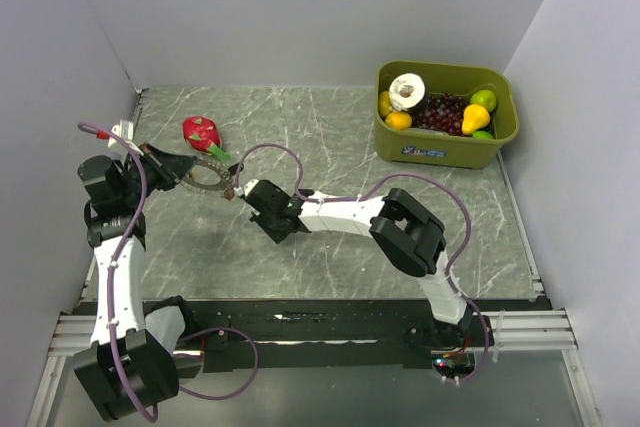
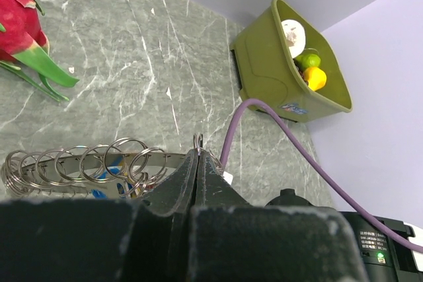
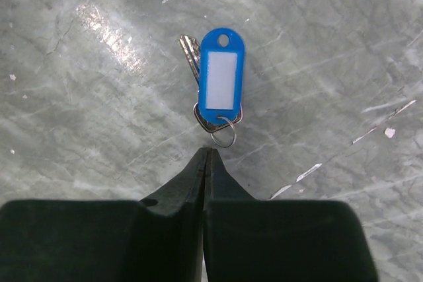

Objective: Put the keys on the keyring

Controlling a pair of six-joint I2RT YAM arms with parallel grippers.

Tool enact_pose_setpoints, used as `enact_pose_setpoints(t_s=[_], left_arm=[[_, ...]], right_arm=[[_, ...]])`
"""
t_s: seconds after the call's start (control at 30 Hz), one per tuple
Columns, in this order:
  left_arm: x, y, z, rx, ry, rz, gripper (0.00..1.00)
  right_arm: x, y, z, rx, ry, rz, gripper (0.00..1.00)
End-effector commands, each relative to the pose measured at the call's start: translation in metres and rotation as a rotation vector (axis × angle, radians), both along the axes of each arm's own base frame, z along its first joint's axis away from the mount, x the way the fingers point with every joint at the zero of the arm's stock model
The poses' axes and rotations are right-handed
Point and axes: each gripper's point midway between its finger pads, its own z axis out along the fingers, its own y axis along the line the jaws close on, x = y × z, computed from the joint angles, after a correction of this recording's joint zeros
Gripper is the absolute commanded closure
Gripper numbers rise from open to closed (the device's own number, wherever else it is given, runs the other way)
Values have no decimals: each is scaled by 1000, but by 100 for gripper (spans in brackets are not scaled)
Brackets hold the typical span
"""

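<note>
My left gripper (image 2: 199, 153) is shut on the keyring (image 2: 86, 163), a wide flat metal ring hung with several small split rings; a thin wire loop pokes out at the fingertips. In the top view it holds the keyring (image 1: 210, 175) above the table's left side. One of the keys (image 3: 221, 78), with a blue tag head, a white label and a small split ring, lies flat on the marble. My right gripper (image 3: 207, 153) is shut just short of that split ring, with nothing between its jaws. In the top view the right gripper (image 1: 245, 191) reaches close to the keyring's right edge.
A dragon fruit (image 1: 200, 132) lies just behind the keyring. A green bin (image 1: 500, 137) holding fruit and a roll of tape stands at the back right. A purple cable (image 2: 277, 137) arcs over the table. Grey walls close in on the left, back and right.
</note>
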Motion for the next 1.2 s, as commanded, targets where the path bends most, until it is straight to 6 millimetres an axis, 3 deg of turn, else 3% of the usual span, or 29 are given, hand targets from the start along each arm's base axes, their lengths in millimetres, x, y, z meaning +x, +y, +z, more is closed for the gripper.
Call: enact_pose_setpoints(t_s=[0.0, 0.07, 0.1, 0.17, 0.2, 0.23, 0.3, 0.33, 0.47, 0.5, 0.63, 0.83, 1.17], left_arm=[[-4, -2, 24, 44, -98, -16, 99], [-4, -2, 23, 49, -96, -18, 99], [-4, -1, 23, 56, -99, -16, 99], [-4, 0, 21, 63, -94, -13, 99], [-3, 0, 21, 71, -94, -9, 99], [-4, 1, 20, 74, -94, -8, 99], [-4, 1, 19, 78, -91, -7, 99], [-4, 0, 18, 77, -92, -12, 99], [-4, 0, 20, 83, -95, -9, 99], [-3, 1, 21, 86, -97, -8, 99], [-4, 0, 25, 84, -103, -17, 99], [-5, -2, 27, 80, -108, -27, 99], [-3, -2, 23, 76, -102, -30, 99]], right_arm=[[6, 2, 28, 85, -45, -8, 100], [2, -3, 31, 112, -37, -3, 100], [3, -5, 46, 148, -47, -6, 100], [-1, -12, 49, 180, -36, 0, 100], [1, -15, 64, 221, -43, -2, 100], [-5, -21, 60, 229, -24, 8, 100], [-7, -22, 77, 294, -30, 23, 100], [-7, -28, 74, 298, -22, 22, 100], [-3, -21, 80, 327, -31, 50, 97], [-4, -17, 71, 319, -12, 60, 96], [0, 3, 65, 366, 75, 84, 72], [23, -3, 56, 505, 231, -18, 54], [25, 3, 36, 513, 354, -26, 50]])
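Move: The blue-tagged key lies on the table just past the right hand's shut fingertips, its middle about 3 cm ahead, 3 cm left and 1 cm lower. The keyring, held up by the left hand, is some 17 cm left of the right hand, 7 cm farther out and 21 cm above; the dragon fruit sits roughly 19 cm left and 26 cm ahead. From the left hand, the key is about 17 cm right, 3 cm back and 25 cm below. Holding nothing, the right hand's shut fingertips come away from beside the blue-tagged key's ring, drawing right and lifting about 6 cm. Then the hand turns back, sinking some 4 cm while moving forward and a little left; its fingers open halfway and the wrist tilts about 30 degrees to point them more to the left, at the key. The left hand keeps the keyring pinched. ##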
